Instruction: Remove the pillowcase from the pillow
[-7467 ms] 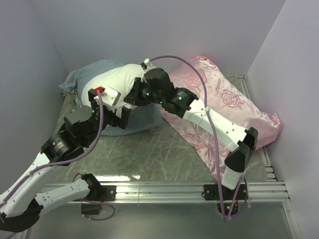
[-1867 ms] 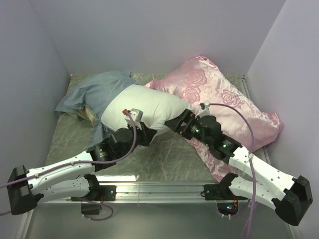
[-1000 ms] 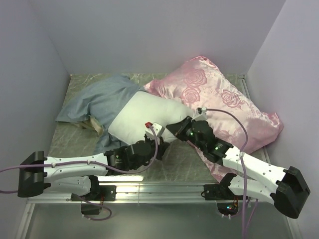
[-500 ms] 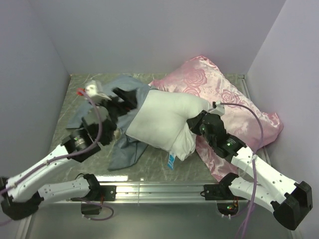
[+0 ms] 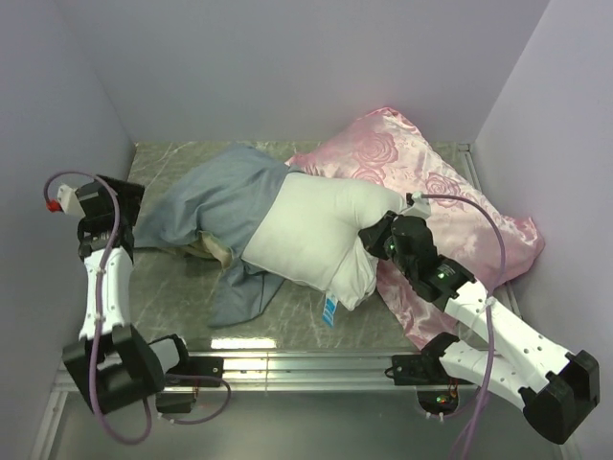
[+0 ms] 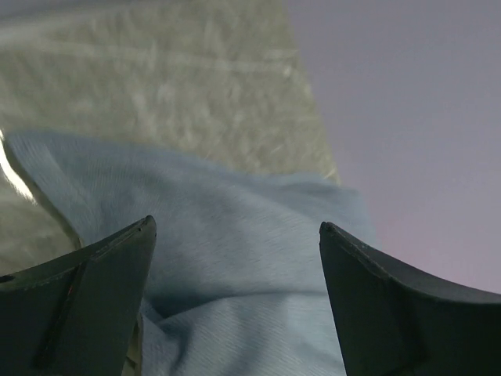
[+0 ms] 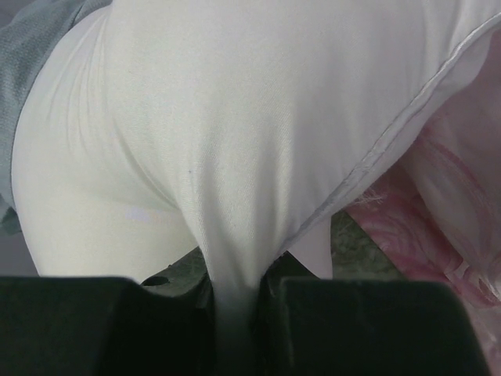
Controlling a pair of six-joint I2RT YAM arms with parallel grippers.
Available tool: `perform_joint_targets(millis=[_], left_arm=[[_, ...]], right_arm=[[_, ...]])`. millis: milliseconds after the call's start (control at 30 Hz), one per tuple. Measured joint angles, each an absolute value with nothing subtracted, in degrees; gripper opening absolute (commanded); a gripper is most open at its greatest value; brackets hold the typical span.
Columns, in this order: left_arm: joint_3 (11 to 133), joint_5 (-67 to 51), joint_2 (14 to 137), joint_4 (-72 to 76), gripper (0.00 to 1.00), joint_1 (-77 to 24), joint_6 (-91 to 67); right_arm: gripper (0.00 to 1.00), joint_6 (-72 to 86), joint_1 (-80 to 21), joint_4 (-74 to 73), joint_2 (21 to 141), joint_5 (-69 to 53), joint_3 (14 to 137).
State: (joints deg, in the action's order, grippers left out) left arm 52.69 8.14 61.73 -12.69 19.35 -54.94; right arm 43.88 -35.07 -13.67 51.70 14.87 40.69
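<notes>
The white pillow (image 5: 316, 235) lies across the middle of the table, a small blue tag (image 5: 329, 310) hanging at its near edge. Its left end is still inside the grey-blue pillowcase (image 5: 215, 206), which spreads out crumpled to the left. My right gripper (image 5: 371, 236) is shut on a pinched fold of the pillow's (image 7: 219, 117) right end, the fabric squeezed between the right gripper's (image 7: 235, 290) jaws. My left gripper (image 5: 120, 204) is by the left wall, apart from the cloth. In its wrist view the left gripper (image 6: 236, 225) is open, with only pillowcase fabric (image 6: 235, 274) ahead.
A pink satin rose-patterned cushion (image 5: 431, 182) lies behind and under the right arm, reaching the right wall. Purple walls close the left, back and right sides. An aluminium rail (image 5: 316, 364) runs along the near edge of the marbled table (image 5: 297, 307).
My left gripper has swung back to the left wall. The pillowcase is still on the pillow's left end. The right gripper keeps its hold.
</notes>
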Motion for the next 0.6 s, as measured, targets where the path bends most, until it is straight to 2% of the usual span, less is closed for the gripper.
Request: perform_joint_targets(millis=[267, 600], left_arm=[[49.6, -10.9, 76.7, -5.4, 0.90, 24.6, -62.3], [53.9, -13.3, 84.9, -2.6, 0.88, 24.7, -65.3]], right_arm=[[0.00, 43.3, -34.8, -14.2, 52.6, 12.4, 42.4], [0.00, 42.9, -34.7, -14.2, 51.6, 10.0, 42.4]])
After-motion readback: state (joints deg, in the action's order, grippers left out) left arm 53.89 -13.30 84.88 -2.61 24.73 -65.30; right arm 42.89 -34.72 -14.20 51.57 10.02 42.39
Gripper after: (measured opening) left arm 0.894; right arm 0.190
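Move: The pillowcase's loose left end lies about 6 cm ahead of the left hand, 2 cm to its right and roughly 17 cm below. The case's tan lining shows some 16 cm right and 4 cm back, with the bare pillow's middle about 43 cm right and 5 cm back. From the right hand, which still pinches the pillow, that loose end is some 55 cm left and 12 cm ahead. Wide open, the left hand sinks about 9 cm and reaches forward towards the pillowcase's loose end, rolling left-side-down. ##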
